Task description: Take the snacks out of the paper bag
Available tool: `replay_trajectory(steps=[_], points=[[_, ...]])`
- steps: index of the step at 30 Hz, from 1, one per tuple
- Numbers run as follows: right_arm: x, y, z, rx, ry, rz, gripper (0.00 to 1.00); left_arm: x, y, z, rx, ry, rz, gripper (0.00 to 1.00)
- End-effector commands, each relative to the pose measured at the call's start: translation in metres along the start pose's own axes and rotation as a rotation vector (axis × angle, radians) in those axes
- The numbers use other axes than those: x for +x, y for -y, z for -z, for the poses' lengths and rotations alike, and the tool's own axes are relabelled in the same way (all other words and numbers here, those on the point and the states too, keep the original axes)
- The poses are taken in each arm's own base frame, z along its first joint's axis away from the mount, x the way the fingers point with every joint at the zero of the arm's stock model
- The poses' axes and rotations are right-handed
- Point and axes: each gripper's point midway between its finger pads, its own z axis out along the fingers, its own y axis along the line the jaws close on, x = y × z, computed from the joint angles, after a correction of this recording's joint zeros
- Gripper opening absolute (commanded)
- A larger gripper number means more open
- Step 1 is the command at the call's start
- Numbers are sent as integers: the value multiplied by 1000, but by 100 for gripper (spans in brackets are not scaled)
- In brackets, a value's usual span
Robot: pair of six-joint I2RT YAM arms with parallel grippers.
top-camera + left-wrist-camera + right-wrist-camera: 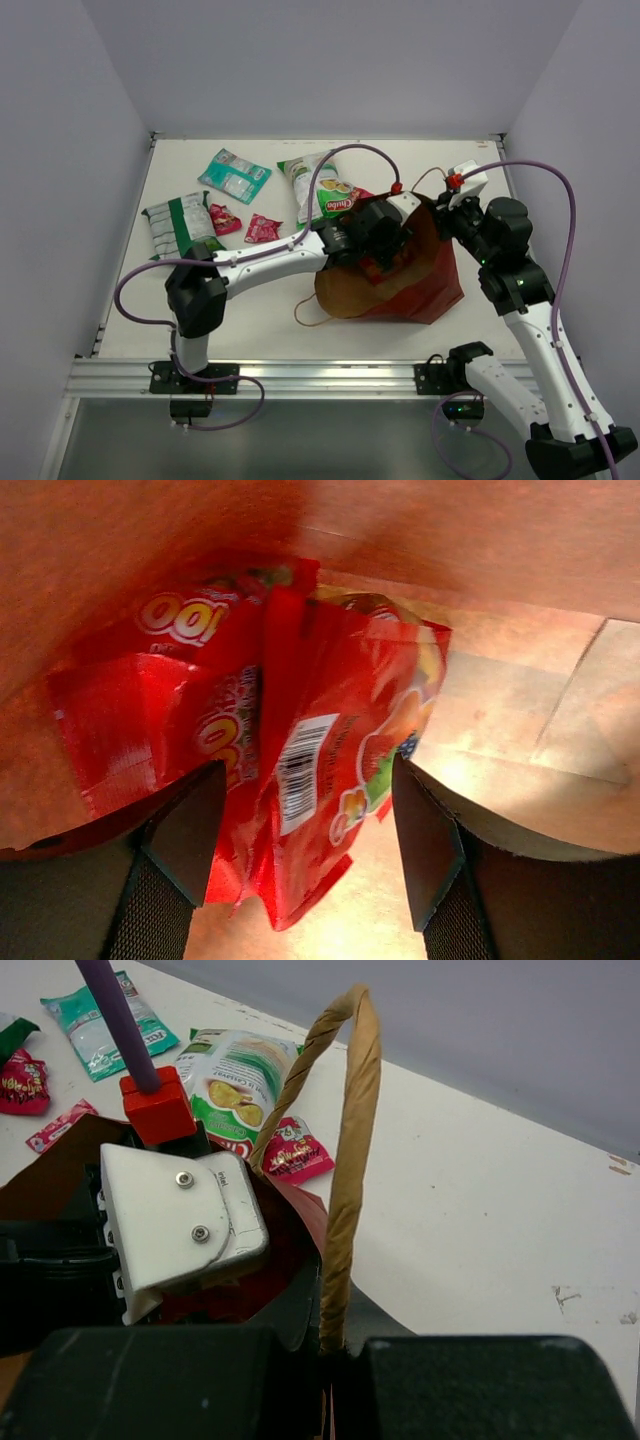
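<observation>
The brown paper bag (425, 290) lies tilted at centre right, its mouth facing up and left. My left gripper (305, 845) is inside it, open, its fingers (185, 830) on either side of a red snack packet (335, 750) with a barcode. A second red packet (150, 710) lies beside it to the left. My right gripper (350, 1345) is shut on the bag's twine handle (345, 1160) at the rim. Out on the table lie a teal packet (235, 175), two green-and-white packets (183, 222) (322, 190) and small pink-red ones (262, 229).
The left arm (270, 258) stretches across the table from the left base into the bag mouth. Its wrist camera housing (170, 1215) fills the bag opening in the right wrist view. The bag's other handle (308, 312) loops onto the table near the front edge.
</observation>
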Motion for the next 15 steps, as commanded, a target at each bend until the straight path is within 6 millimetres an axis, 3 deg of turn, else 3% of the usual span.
replay_trajectory(steps=[1, 7, 11, 14, 15], points=[[-33, 2, 2, 8, 121, 24, 2, -11, 8, 2, 23, 28, 27, 72], [-34, 3, 4, 17, 126, 24, 2, -10, 19, -3, 73, 17, 30, 47], [-32, 5, 4, 27, 123, 22, 2, -18, 17, 4, 76, 33, 32, 0], [-31, 8, 4, 47, 124, 19, 2, -46, 7, 28, 58, 104, 39, 0], [-31, 9, 4, 50, 125, 19, 2, -61, 3, 46, 62, 143, 48, 0]])
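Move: The red packet with the barcode lies just off the left hand's fingertips inside the paper bag: about 2 cm ahead, 1 cm right and 3 cm below. The other red packet is some 5 cm ahead, 2 cm left, equally low. The green-and-white chips bag lies roughly 13 cm ahead, 13 cm left and 15 cm down. From the right hand, the barcode packet is about 1 cm ahead, 9 cm left and 18 cm down. The left fingers sink about 1 cm and shut, pinching the barcode packet, while the right keeps holding the bag. ##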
